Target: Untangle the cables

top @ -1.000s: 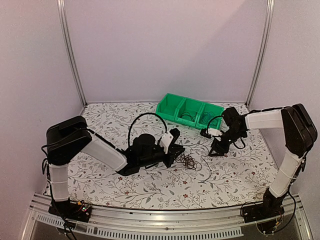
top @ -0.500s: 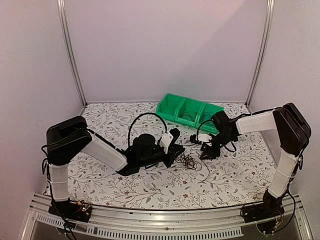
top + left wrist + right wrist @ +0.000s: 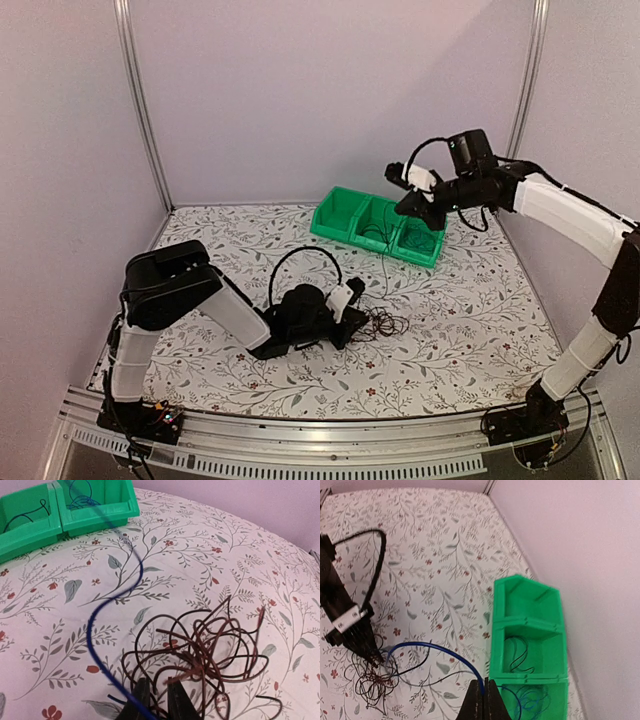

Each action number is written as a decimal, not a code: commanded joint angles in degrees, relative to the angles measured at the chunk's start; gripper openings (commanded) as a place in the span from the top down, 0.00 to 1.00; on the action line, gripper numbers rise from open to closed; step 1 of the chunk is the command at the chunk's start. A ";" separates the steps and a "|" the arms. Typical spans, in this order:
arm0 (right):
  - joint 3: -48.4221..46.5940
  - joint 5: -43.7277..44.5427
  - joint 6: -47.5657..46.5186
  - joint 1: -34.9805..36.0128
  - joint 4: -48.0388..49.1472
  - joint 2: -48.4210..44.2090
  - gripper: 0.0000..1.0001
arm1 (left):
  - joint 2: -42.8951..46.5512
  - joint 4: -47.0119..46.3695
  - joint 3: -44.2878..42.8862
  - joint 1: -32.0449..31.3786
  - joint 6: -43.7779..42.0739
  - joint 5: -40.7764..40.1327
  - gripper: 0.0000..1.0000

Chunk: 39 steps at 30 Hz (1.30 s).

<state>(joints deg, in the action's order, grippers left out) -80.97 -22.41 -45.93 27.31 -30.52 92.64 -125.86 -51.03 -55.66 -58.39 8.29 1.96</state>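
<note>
A knot of dark brown and black cables lies on the flowered table, just right of my left gripper. In the left wrist view the left gripper is shut on strands at the knot's near edge. A blue cable runs from beside those jaws up towards the green bin. My right gripper hangs high over the bin. In its own view the right gripper is shut on the blue cable, which arcs down to the knot.
The green three-compartment bin stands at the back of the table. Its near end compartment holds a coil of blue cable, and the middle one holds a black cable. A thick black hose loops above the left arm's wrist.
The right gripper shut on the blue cable and rose from the table to above the bin, drawing the cable out of the knot. The left arm moved down towards the table, still gripping the knot.
</note>
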 commanded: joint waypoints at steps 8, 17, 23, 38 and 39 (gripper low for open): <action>-49.05 -11.75 6.58 -0.06 -13.99 0.33 1.00 | -4.93 2.02 -3.91 1.34 2.82 1.68 0.90; -60.55 -6.67 6.62 -0.83 -12.43 5.28 1.00 | -3.30 3.00 -2.71 1.99 3.05 1.56 0.89; -46.53 -7.08 6.59 -0.83 -9.64 3.38 1.00 | 2.38 1.99 -0.54 2.01 3.30 -1.22 0.73; -30.17 -7.28 11.44 -0.82 2.44 4.08 1.00 | 14.86 1.76 9.33 1.76 7.02 -4.05 0.58; -30.21 -6.76 11.54 -0.84 3.05 4.72 1.00 | 15.46 2.06 10.00 1.71 7.25 -4.38 0.58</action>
<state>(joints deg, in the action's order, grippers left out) -111.02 -29.06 -36.75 26.61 -32.82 96.51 -113.36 -50.13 -48.10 -56.95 14.04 -0.19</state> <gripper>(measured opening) 0.019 0.419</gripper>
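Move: The shut left fingers are already in the near-left edge of the brown tangle, whose middle lies some 6 cm to the right, 1 cm farther out and 2 cm lower. The right hand holds the blue cable; the green bin's middle compartment is about 28 cm ahead, 2 cm left and 21 cm below, the right compartment 24 cm ahead, 8 cm right and as low. The tangle is 8 cm back, 3 cm left and 22 cm below that hand. Still pinching the blue cable, the right hand whips it up and away from the brown tangle, nearly 40 cm high while drawing back and tipping its fingers up some 35 degrees, then comes down about 20 cm and forward, partly untipping. The left hand keeps the tangle low, sinking some 2 cm, then opens, lets go and rises about 8 cm, easing left. ##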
